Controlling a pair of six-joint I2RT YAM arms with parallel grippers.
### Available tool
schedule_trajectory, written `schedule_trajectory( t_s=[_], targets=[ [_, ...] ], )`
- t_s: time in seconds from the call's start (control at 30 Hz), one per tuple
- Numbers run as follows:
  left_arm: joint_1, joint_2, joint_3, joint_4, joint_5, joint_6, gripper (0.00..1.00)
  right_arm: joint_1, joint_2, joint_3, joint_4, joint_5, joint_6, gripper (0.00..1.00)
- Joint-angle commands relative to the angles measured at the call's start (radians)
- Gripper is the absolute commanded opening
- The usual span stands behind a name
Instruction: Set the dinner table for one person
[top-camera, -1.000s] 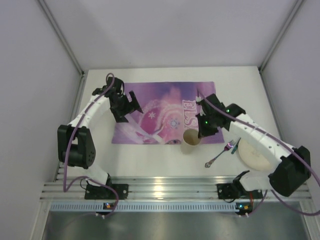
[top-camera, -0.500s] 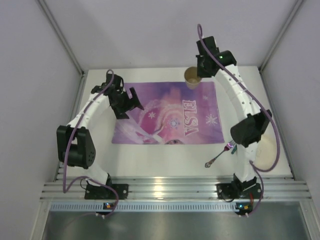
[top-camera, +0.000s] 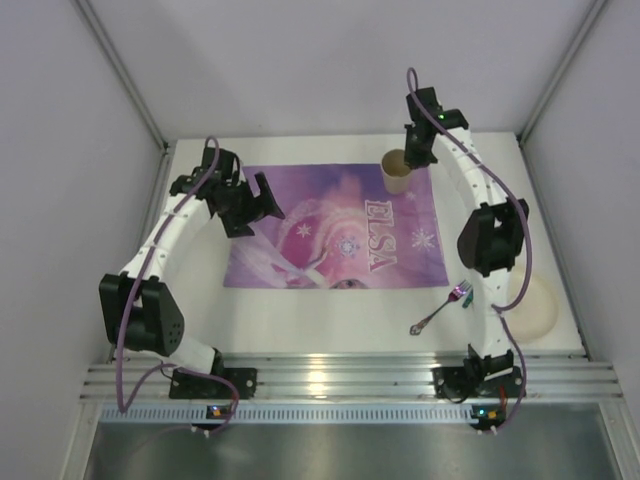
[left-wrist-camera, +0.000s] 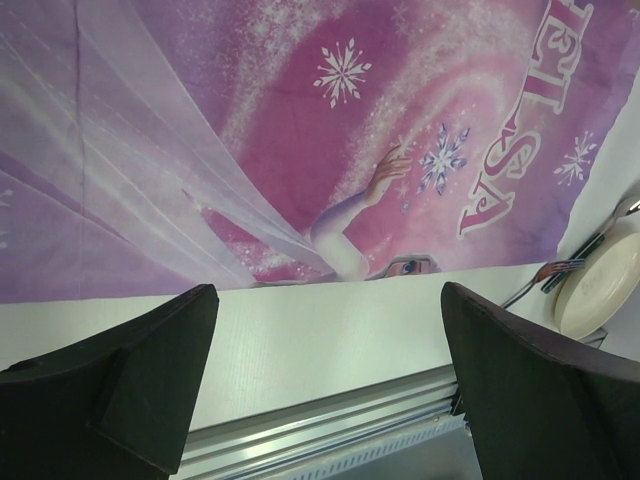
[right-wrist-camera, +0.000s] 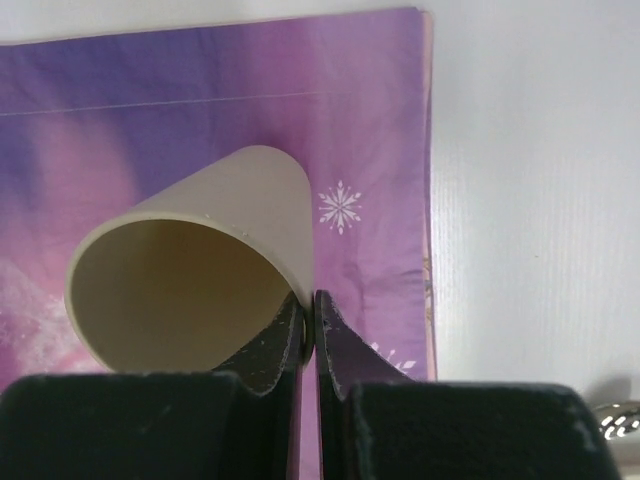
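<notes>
The white dinner table (top-camera: 300, 322) carries a purple printed placemat (top-camera: 320, 235). My right gripper (top-camera: 413, 160) reaches to the mat's far right corner, shut on the rim of a beige paper cup (top-camera: 397, 172). In the right wrist view one finger is inside the cup (right-wrist-camera: 190, 270) and one outside, the gripper (right-wrist-camera: 308, 320) pinching its wall over the placemat (right-wrist-camera: 380, 120). My left gripper (top-camera: 256, 210) hovers open and empty over the mat's left part. Its wrist view shows the gripper (left-wrist-camera: 330, 390) wide above the table (left-wrist-camera: 330, 335).
A cream plate (top-camera: 531, 306) lies at the right edge of the table, and a fork with a silver handle (top-camera: 441, 309) lies just left of it. Both show in the left wrist view, plate (left-wrist-camera: 600, 290) and fork (left-wrist-camera: 548, 272). A ribbed aluminium rail (top-camera: 320, 385) runs along the near edge.
My right arm carried the cup from the mat's near edge to its far right corner and has now lowered it there. The plate is uncovered. My left arm rose slightly.
</notes>
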Motion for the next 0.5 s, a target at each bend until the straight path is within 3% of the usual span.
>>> schedule_trajectory(
  t_s=[0.0,0.23,0.3,0.33,0.4,0.47],
  targets=[
    [0.002,-0.025,-0.015,-0.020,0.008,0.012,0.99,0.000,-0.031,-0.056,0.076,-0.056,0.037,0.00],
    [0.002,-0.011,-0.017,-0.020,0.016,0.009,0.99,-0.018,0.008,-0.082,0.086,-0.099,0.082,0.00],
    [0.002,-0.008,-0.018,-0.022,0.020,0.009,0.99,-0.020,0.019,-0.052,0.067,-0.098,0.085,0.07],
    [0.002,-0.007,-0.018,-0.022,0.020,0.009,0.99,-0.020,0.016,-0.050,0.067,-0.098,0.082,0.30],
    [0.002,-0.004,-0.017,-0.020,0.020,0.011,0.99,-0.020,-0.001,-0.054,0.072,-0.090,0.077,0.50],
    [0.002,-0.002,-0.017,-0.022,0.024,0.011,0.99,-0.020,-0.018,-0.055,0.072,-0.087,0.071,0.77]
  ],
)
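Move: The right gripper already holds the cup by the right side of its rim, the cup's middle about 4 cm to its left and 5 cm below. The landing spot, on the placemat's far right part, lies some 4 cm left, 1 cm back and 12 cm below. The ELSA lettering is roughly 13 cm back and 7 cm left, the fork about 30 cm back and 3 cm right. From the left gripper that spot is some 17 cm ahead and 29 cm right. Lower the right gripper about 3.5 cm, easing back barely a centimetre, to bring the held cup down onto the far right part of the placemat. Then stop there, roll the wrist slightly, some 5 degrees, and open the fingers to about two-thirds, letting go of the rim with one finger over the cup's mouth and the other outside its right wall. ##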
